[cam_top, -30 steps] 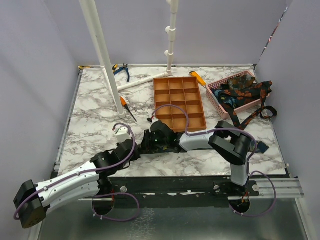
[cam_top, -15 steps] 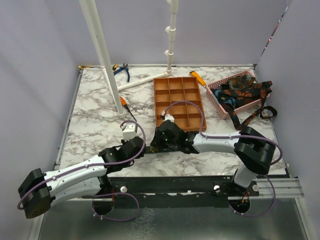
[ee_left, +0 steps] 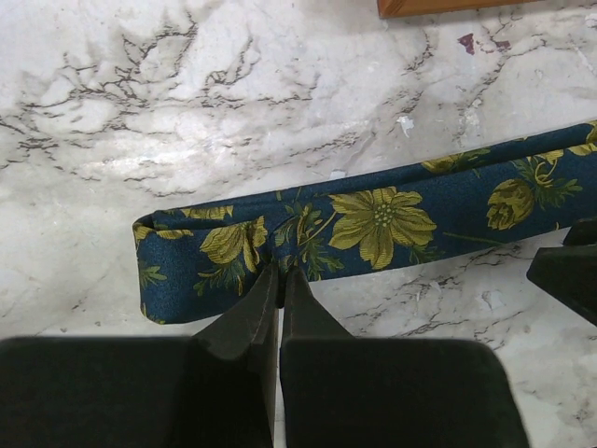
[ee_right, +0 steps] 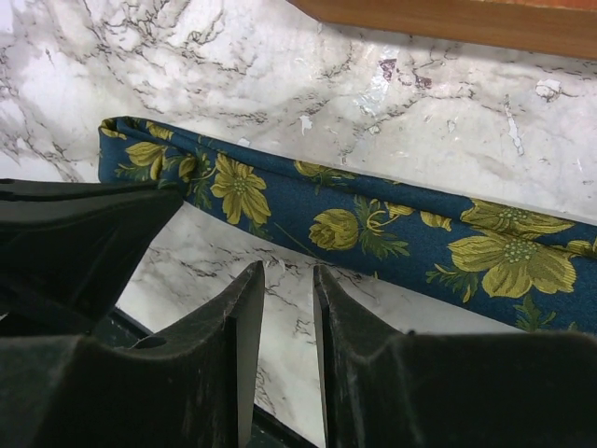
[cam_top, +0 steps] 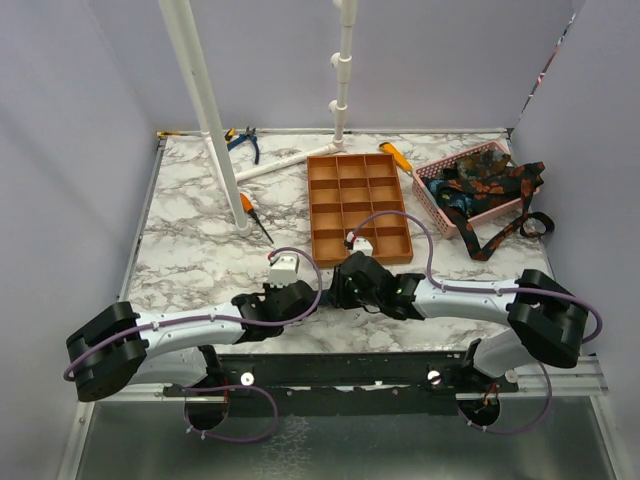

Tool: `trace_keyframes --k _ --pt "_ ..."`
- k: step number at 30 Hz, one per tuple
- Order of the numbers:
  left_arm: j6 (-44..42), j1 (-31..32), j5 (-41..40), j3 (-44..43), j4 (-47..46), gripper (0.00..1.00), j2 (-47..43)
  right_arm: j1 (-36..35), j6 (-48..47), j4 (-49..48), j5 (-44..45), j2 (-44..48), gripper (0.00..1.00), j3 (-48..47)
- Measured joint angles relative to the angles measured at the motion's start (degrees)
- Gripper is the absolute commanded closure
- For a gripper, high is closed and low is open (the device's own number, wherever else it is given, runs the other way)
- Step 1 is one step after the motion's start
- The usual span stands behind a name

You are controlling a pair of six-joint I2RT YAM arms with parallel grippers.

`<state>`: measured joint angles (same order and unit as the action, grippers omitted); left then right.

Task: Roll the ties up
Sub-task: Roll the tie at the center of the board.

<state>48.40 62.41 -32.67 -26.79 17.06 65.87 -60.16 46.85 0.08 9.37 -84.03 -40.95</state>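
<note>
A navy tie (ee_left: 382, 219) with yellow flowers lies flat on the marble, its folded end (ee_left: 149, 243) to the left. My left gripper (ee_left: 280, 271) is shut, its tips pinching the tie's near edge. The same tie (ee_right: 373, 219) runs across the right wrist view. My right gripper (ee_right: 287, 271) stands slightly open over bare marble, just short of the tie's near edge, with nothing between its fingers. In the top view both grippers meet near the front middle, left gripper (cam_top: 316, 297) and right gripper (cam_top: 350, 287), and they hide this tie. More ties (cam_top: 485, 180) fill the pink basket.
The orange compartment tray (cam_top: 358, 205) sits just behind the grippers. The pink basket (cam_top: 428, 190) stands at the back right, with tie ends (cam_top: 510, 235) trailing onto the table. A white pipe stand (cam_top: 215, 130), pliers (cam_top: 243, 141) and a screwdriver (cam_top: 250, 210) lie at the back left.
Both arms have swept to the right along the table's front. The right gripper's jaws have parted and let go of the tie. The left gripper stays shut.
</note>
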Motion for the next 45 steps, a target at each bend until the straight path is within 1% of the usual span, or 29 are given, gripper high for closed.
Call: trace_keyframes --k 8,17,25,26,29,31,34,40,45 --pt "0.9 1.0 -0.2 -0.5 -2.8 1.0 1.5 0.0 -0.4 0.9 0.0 0.5 0.68 0.0" --pt "1.9 1.0 -1.7 -1.0 -2.8 1.0 -1.6 0.0 -0.3 1.2 0.0 0.5 0.68 0.0" --pt "1.9 1.0 -1.7 -1.5 -3.0 1.0 1.4 0.0 0.3 1.4 0.0 0.8 0.68 0.3" --pt "1.9 1.0 -1.7 -1.6 -3.1 0.99 1.7 0.0 0.3 1.5 0.0 0.9 0.68 0.4" --pt "1.9 1.0 -1.7 -2.0 -3.7 0.87 2.8 0.0 0.3 1.6 0.0 1.2 0.68 0.4" --pt "1.9 1.1 -1.6 -2.5 -4.0 0.77 3.6 0.0 0.3 1.7 0.0 1.2 0.68 0.4" --pt "2.1 1.1 -1.3 -2.8 -4.6 0.68 4.2 0.0 0.3 1.8 0.0 1.2 0.68 0.4" --pt "2.4 1.1 -0.7 -2.8 -5.0 0.53 3.6 0.0 0.3 2.5 0.0 1.2 0.67 0.4" --pt "2.6 1.1 0.5 -2.8 -4.7 0.41 0.0 0.0 0.3 3.1 0.0 1.8 0.6 0.4"
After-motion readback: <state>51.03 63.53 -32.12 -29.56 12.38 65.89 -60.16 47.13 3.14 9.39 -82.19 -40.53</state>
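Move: Just to the left of the left fingertips, about 3 cm off and 1 cm farther out, lies the middle of the tie's folded end, whose flap they already pinch almost at table height. The brown box is centred some 24 cm ahead and 13 cm to the right, the screwdriver about 21 cm ahead and 12 cm to the left. From the right hand the folded end lies roughly 9 cm left, 4 cm ahead and 3 cm below. Drawing the pinched flap right along the tie strip by not quite 2 cm, the left hand lifts about 2 cm, dips again by 1 cm and then opens its fingers about halfway while still edging right. It lets go of the cloth and rises off the tie towards the right gripper, ending about 3.5 cm right of its start, tilting some 10 degrees. ##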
